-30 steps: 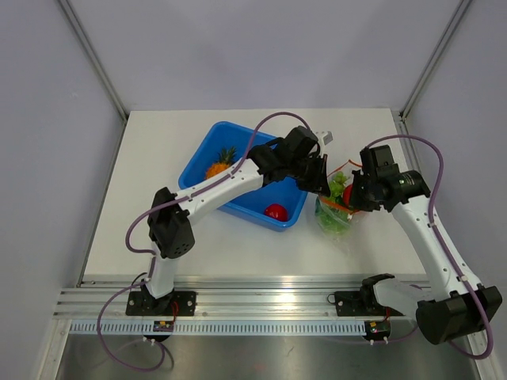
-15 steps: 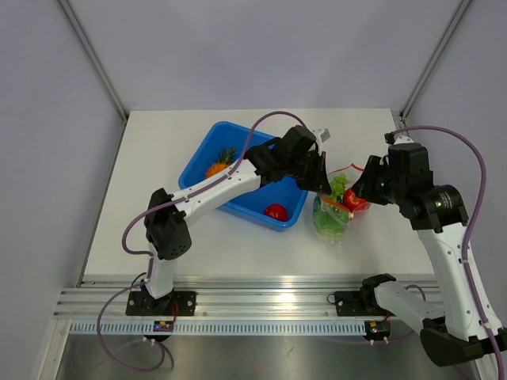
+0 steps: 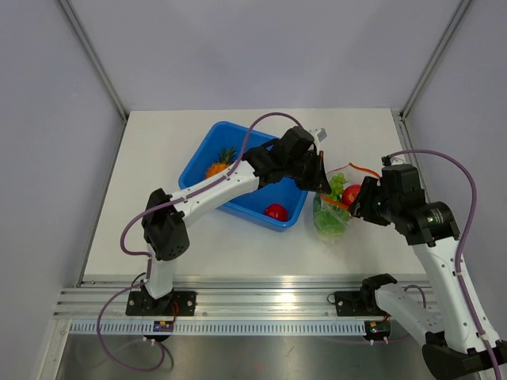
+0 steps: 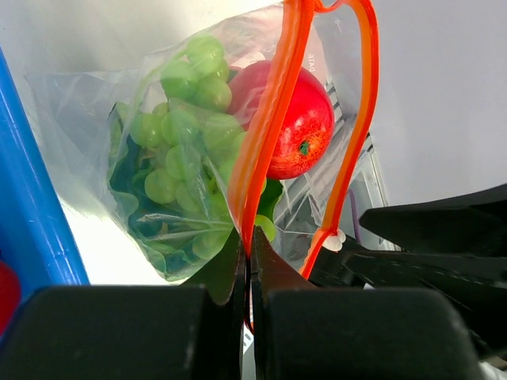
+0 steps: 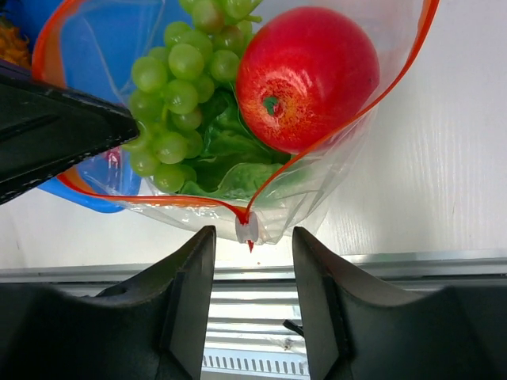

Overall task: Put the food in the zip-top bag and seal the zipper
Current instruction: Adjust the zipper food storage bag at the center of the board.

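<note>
The clear zip-top bag (image 3: 329, 222) hangs open beside the blue tub, holding green grapes (image 5: 178, 87), a leafy cabbage (image 5: 226, 154) and a round red fruit (image 5: 305, 75). My left gripper (image 3: 321, 184) is shut on one side of the orange-red zipper (image 4: 277, 87), its jaws pressed flat on the strip, and holds the mouth up. My right gripper (image 5: 253, 237) is open just below the bag's near corner. The zipper's white slider (image 5: 247, 228) sits between its fingertips (image 5: 198, 261) without touching them. An orange-yellow pineapple (image 3: 220, 165) and another red fruit (image 3: 276, 212) lie in the tub.
The blue rectangular tub (image 3: 202, 150) stands on the white table left of the bag, under my left arm. A metal rail (image 3: 253, 305) runs along the table's near edge. White walls close in the back and both sides.
My right gripper has opened and has drawn back to the bag's near corner. The left gripper has kept its hold on the zipper.
</note>
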Motion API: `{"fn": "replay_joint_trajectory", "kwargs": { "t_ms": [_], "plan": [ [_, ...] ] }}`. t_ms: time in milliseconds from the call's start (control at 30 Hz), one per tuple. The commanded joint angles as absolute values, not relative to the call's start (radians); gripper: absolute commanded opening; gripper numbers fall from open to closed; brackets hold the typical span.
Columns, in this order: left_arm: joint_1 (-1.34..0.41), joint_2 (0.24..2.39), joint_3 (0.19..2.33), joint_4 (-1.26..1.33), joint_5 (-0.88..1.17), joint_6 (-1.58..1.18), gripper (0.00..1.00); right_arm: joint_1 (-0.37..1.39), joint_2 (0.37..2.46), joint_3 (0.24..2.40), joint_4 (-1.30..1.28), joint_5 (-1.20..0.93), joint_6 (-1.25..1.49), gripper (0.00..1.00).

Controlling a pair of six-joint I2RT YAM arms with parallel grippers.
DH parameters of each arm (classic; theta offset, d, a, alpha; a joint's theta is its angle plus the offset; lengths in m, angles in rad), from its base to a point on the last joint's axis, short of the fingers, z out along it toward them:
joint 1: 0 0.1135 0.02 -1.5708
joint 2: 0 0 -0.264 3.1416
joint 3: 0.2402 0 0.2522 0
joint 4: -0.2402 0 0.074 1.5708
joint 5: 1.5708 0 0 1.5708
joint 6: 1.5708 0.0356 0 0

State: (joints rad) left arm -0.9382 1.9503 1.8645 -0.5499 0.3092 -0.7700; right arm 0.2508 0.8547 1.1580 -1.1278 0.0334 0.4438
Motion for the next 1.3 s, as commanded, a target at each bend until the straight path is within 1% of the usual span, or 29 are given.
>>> {"fn": "replay_joint_trajectory", "kwargs": {
  "t_ms": [0,433,533,567,700,867,933,967,1000,1100,1167,1267],
  "plan": [
    [-0.934,1.894,1.882,-0.477,0.314,-0.775,0.0,0.258,0.856,1.129,-1.066,0.032,0.453,0.5],
    [-0.931,1.888,1.878,-0.483,0.328,-0.769,0.0,0.256,0.87,1.101,-0.983,0.037,0.422,0.39],
    [-0.93,1.884,1.873,-0.482,0.327,-0.769,0.0,0.258,0.888,1.108,-0.977,0.012,0.414,0.3],
    [-0.93,1.879,1.871,-0.482,0.325,-0.767,0.0,0.258,0.89,1.104,-0.973,0.005,0.41,0.21],
    [-0.925,1.862,1.853,-0.479,0.318,-0.759,0.0,0.258,0.888,1.104,-0.965,0.003,0.393,0.0],
    [-0.92,1.832,1.825,-0.472,0.311,-0.746,0.0,0.258,0.85,1.127,-0.945,0.012,0.31,0.0],
    [-0.914,1.812,1.807,-0.465,0.313,-0.729,0.11,0.258,0.824,1.132,-0.92,0.012,0.247,0.0],
    [-0.911,1.804,1.796,-0.457,0.321,-0.723,0.18,0.258,0.815,1.132,-0.91,0.005,0.227,0.0],
    [-0.904,1.793,1.786,-0.437,0.33,-0.706,0.34,0.258,0.805,1.129,-0.891,-0.021,0.206,0.0],
    [-0.876,1.76,1.761,-0.439,0.337,-0.655,0.58,0.258,0.746,1.117,-0.852,-0.057,0.138,0.0],
    [-0.861,1.749,1.779,-0.457,0.344,-0.624,0.66,0.258,0.723,1.103,-0.835,-0.08,0.126,0.0],
    [-0.845,1.743,1.833,-0.514,0.321,-0.545,0.68,0.258,0.686,1.079,-0.808,-0.101,0.118,0.0]
  ]
}}
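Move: The near corner of the bag's mouth, where the orange zipper strips meet at the white end tab, is right before the open right fingers: about 2 cm ahead, 1 cm left and 2 cm below. From that hand, the red fruit inside is some 7 cm ahead and level sideways, the grapes about 8 cm ahead and 5 cm left, both roughly 5 cm lower. The left fingers still pinch the rim; from them the corner is some 4 cm back, 8 cm right and slightly lower. The right fingers pinch shut on the zipper's near corner after easing forward about 2 cm and slightly down, then carry it up some 5 cm, the fingertips tilting up nearly 20 degrees and the hand turning a little counter-clockwise. The left hand first holds the rim still; once the right has its grip, it opens wide, lets go and backs off left and up, and forward at the end. ##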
